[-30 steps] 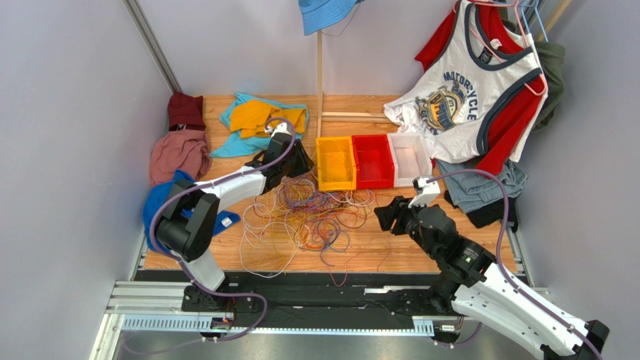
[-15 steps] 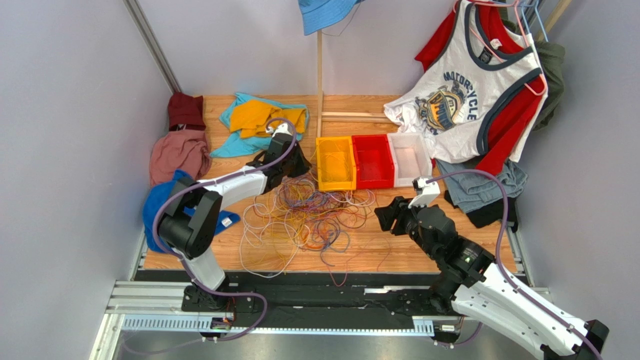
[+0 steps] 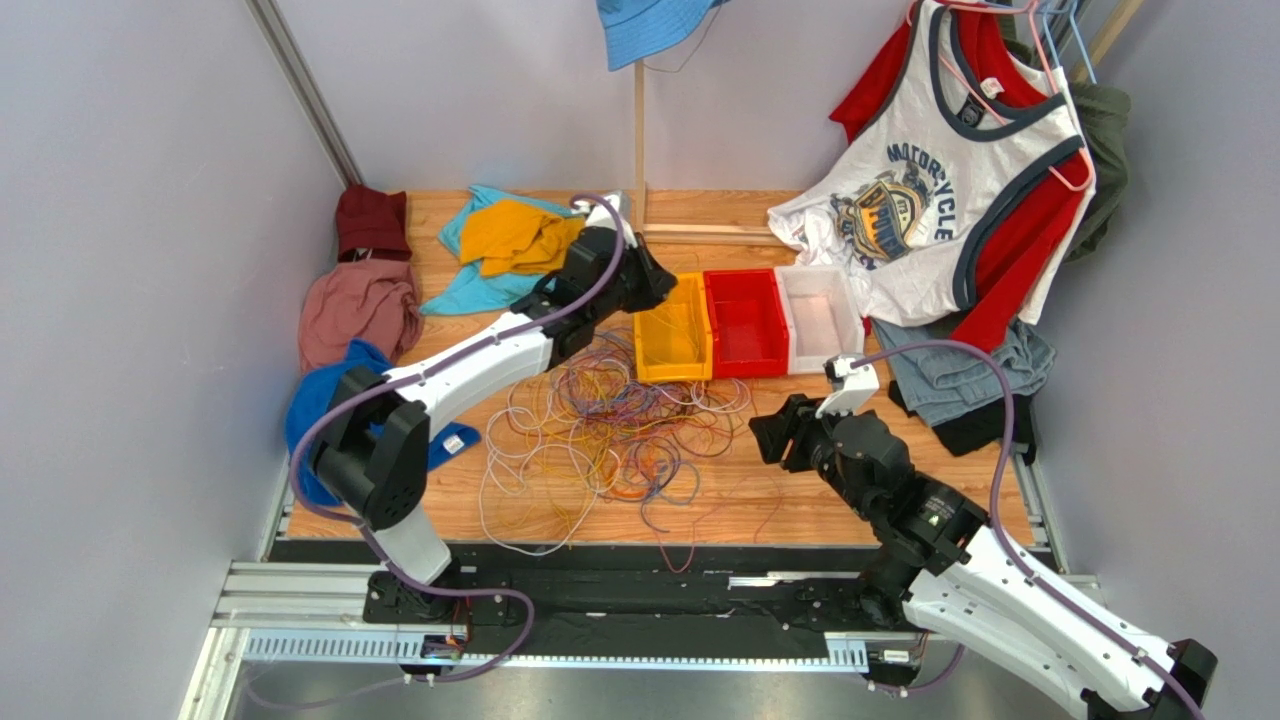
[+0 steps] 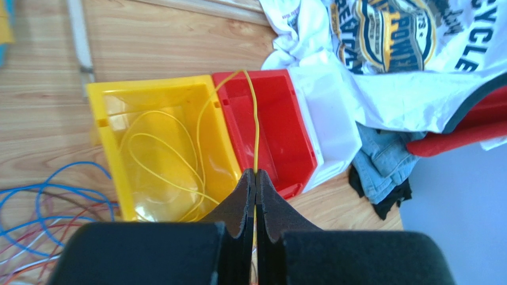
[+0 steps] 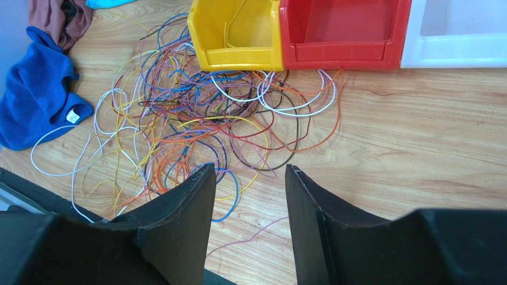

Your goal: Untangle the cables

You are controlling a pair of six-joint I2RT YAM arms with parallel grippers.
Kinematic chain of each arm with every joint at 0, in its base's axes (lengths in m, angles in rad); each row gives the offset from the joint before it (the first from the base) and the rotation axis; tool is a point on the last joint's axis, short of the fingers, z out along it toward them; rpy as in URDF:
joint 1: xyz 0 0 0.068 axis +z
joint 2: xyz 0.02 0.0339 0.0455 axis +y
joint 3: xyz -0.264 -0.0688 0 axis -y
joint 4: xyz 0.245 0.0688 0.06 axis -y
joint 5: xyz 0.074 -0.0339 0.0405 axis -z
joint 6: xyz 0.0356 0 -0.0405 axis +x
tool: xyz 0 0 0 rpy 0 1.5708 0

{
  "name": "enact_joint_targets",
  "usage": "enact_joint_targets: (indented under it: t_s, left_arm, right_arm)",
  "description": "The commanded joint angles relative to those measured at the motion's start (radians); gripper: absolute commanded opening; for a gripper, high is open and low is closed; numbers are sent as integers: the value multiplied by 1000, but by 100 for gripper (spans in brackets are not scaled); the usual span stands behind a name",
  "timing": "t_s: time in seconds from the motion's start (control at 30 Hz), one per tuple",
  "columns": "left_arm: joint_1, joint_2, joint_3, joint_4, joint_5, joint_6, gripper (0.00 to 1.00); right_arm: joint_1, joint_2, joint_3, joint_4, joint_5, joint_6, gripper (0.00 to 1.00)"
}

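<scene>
The cables (image 3: pixel 616 428) lie in a loose multicoloured tangle on the wooden table in front of the bins, also seen in the right wrist view (image 5: pixel 190 113). My left gripper (image 3: pixel 649 285) hangs over the yellow bin (image 3: pixel 672 353), shut on one thin yellow cable (image 4: pixel 256 119). That cable runs up from the pinched fingertips (image 4: pixel 256 173) over the red bin (image 4: pixel 279 136), then loops down into the yellow bin (image 4: pixel 107 107). My right gripper (image 3: pixel 769 432) hovers at the tangle's right edge, open with nothing between its fingers (image 5: pixel 250 169).
A white bin (image 3: pixel 819 308) stands right of the red one. Clothes ring the table: a blue cloth (image 3: pixel 323 398), a pink one (image 3: pixel 353 308), a teal and orange heap (image 3: pixel 511 240), jeans (image 3: pixel 962 375) and a hanging T-shirt (image 3: pixel 932 180). A wooden pole (image 3: pixel 640 150) rises at the back.
My left gripper shut on the yellow cable at the tangle's back edge, then rose and swung right to above the yellow bin. The right arm has stayed still.
</scene>
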Motion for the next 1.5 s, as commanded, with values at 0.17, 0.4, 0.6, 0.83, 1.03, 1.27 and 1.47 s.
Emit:
enact_joint_targets:
  t_s: [0.17, 0.4, 0.6, 0.83, 1.03, 1.27, 1.47]
  left_arm:
    - [-47, 196, 142, -117, -112, 94, 0]
    - [-86, 291, 259, -237, -311, 194, 0]
    - [-105, 341, 325, -231, -383, 264, 0]
    - [-127, 417, 357, -209, -428, 309, 0]
    - [-127, 464, 348, -209, -434, 307, 0]
    - [-127, 414, 325, -223, -451, 326, 27]
    - [-127, 337, 270, -235, -471, 327, 58]
  right_arm:
    - [3, -26, 7, 6, 22, -8, 50]
    - [5, -17, 1, 12, 20, -10, 50]
    - [5, -8, -2, 15, 20, -13, 50]
    - [5, 3, -1, 14, 16, -13, 50]
    - [3, 11, 1, 12, 14, -13, 50]
    - [5, 14, 2, 15, 13, -11, 50]
    - [5, 1, -1, 15, 7, -4, 50]
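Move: The left hand, shut on a strand of yellow cable, is above the yellow bin, whose middle lies about 3 cm ahead, 3 cm to its right and 19 cm below. The red bin adjoins it, 11 cm farther right; the cable tangle lies some 9 cm back and 4 cm left of the hand, 22 cm below. From the right hand, the yellow bin is roughly 19 cm ahead, 15 cm left and 13 cm below. Left hand sinks about 14 cm, slightly forward, over the yellow bin, rolls, and unpinches the yellow cable. ##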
